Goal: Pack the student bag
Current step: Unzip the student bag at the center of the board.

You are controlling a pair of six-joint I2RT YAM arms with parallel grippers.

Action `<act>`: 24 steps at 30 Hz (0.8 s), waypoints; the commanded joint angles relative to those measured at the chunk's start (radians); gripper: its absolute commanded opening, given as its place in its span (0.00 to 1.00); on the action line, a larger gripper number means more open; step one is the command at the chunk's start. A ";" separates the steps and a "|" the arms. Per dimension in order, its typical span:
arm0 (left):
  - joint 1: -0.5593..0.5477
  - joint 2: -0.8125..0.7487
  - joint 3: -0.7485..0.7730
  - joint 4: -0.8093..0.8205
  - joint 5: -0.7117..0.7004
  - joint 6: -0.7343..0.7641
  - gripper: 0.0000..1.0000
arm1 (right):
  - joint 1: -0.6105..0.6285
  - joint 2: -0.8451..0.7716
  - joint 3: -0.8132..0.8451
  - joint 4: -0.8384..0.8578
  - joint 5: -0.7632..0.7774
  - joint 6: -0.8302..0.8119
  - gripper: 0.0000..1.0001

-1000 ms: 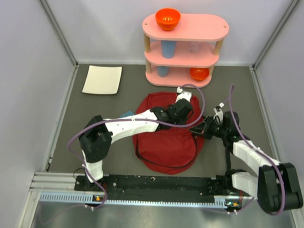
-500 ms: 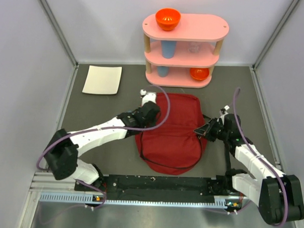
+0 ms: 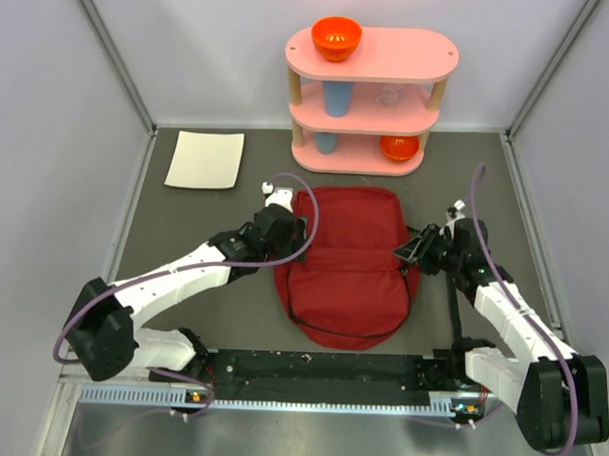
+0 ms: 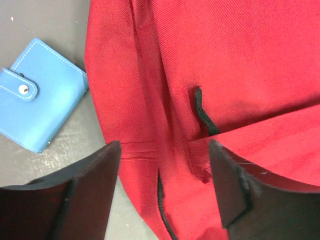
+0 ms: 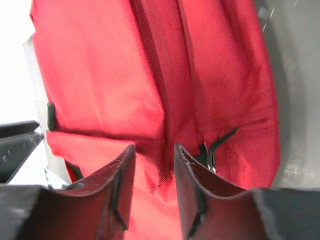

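The student bag [image 3: 348, 265], dark red with black zipper lines, lies flat in the middle of the grey table. My left gripper [image 3: 288, 225] hovers at its left edge, open. In the left wrist view the left gripper [image 4: 165, 165] has red fabric and a zipper line [image 4: 161, 192] below the gap, nothing held. A blue wallet [image 4: 37, 95] lies on the table just left of the bag. My right gripper [image 3: 414, 254] is at the bag's right edge. In the right wrist view the right gripper [image 5: 154, 165] has its jaws narrowly apart, a fold of red fabric in the gap, a zipper pull [image 5: 215, 150] beside it.
A pink three-tier shelf [image 3: 431, 54] stands at the back with an orange bowl [image 3: 336, 37] on top, blue cups [image 3: 336, 97] and another orange bowl [image 3: 398, 147] lower down. A white sheet [image 3: 205, 159] lies at the back left. Walls close in both sides.
My left arm has drawn back leftward off the bag and its jaws have opened. The bag's top now lies flat. The right jaws have parted slightly.
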 commanded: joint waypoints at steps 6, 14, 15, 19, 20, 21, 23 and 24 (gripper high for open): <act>0.047 -0.131 -0.003 -0.087 -0.135 0.036 0.98 | -0.034 -0.029 0.225 -0.130 0.085 -0.123 0.69; 0.274 -0.243 -0.156 -0.029 0.022 -0.079 0.99 | 0.064 -0.013 0.311 -0.066 -0.087 -0.140 0.74; 0.295 -0.252 -0.192 -0.014 0.050 -0.085 0.99 | 0.094 0.006 0.331 -0.068 -0.078 -0.149 0.74; 0.389 -0.305 -0.262 0.046 0.159 -0.130 0.99 | 0.301 0.171 0.476 -0.063 -0.046 -0.174 0.74; 0.423 -0.314 -0.270 0.049 0.170 -0.135 0.99 | 0.326 0.244 0.501 -0.054 -0.043 -0.178 0.74; 0.440 -0.318 -0.288 0.046 0.179 -0.138 0.99 | 0.357 0.288 0.527 -0.042 -0.041 -0.181 0.74; 0.501 -0.338 -0.314 0.062 0.222 -0.145 0.99 | 0.421 0.363 0.602 -0.026 -0.027 -0.183 0.73; 0.525 -0.345 -0.350 0.078 0.246 -0.151 0.99 | 0.432 0.448 0.628 -0.020 -0.036 -0.183 0.73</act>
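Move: Some 11 cm to the left hand's left and 5 cm farther out lies the blue wallet, about 7 cm lower; the left black pull tab is 3 cm to that hand's right and 2 cm ahead, slightly below. From the right hand the same left tab is about 20 cm left and 3 cm farther out, nearly level in height; the right black pull tab sits some 3 cm to its right, and the student bag's middle 11 cm left and 3 cm back. Sweeping left off the bag towards the blue wallet, the left hand travels about 13 cm, rising a little, then sinking, while turning some 25 degrees counter-clockwise; its parting fingers spread fully. The right hand opens and comes free of the red cloth, lifts up and slightly forward, then swings some 13 cm left, high over the bag towards the left pull tab, also turning counter-clockwise and tipping up. ##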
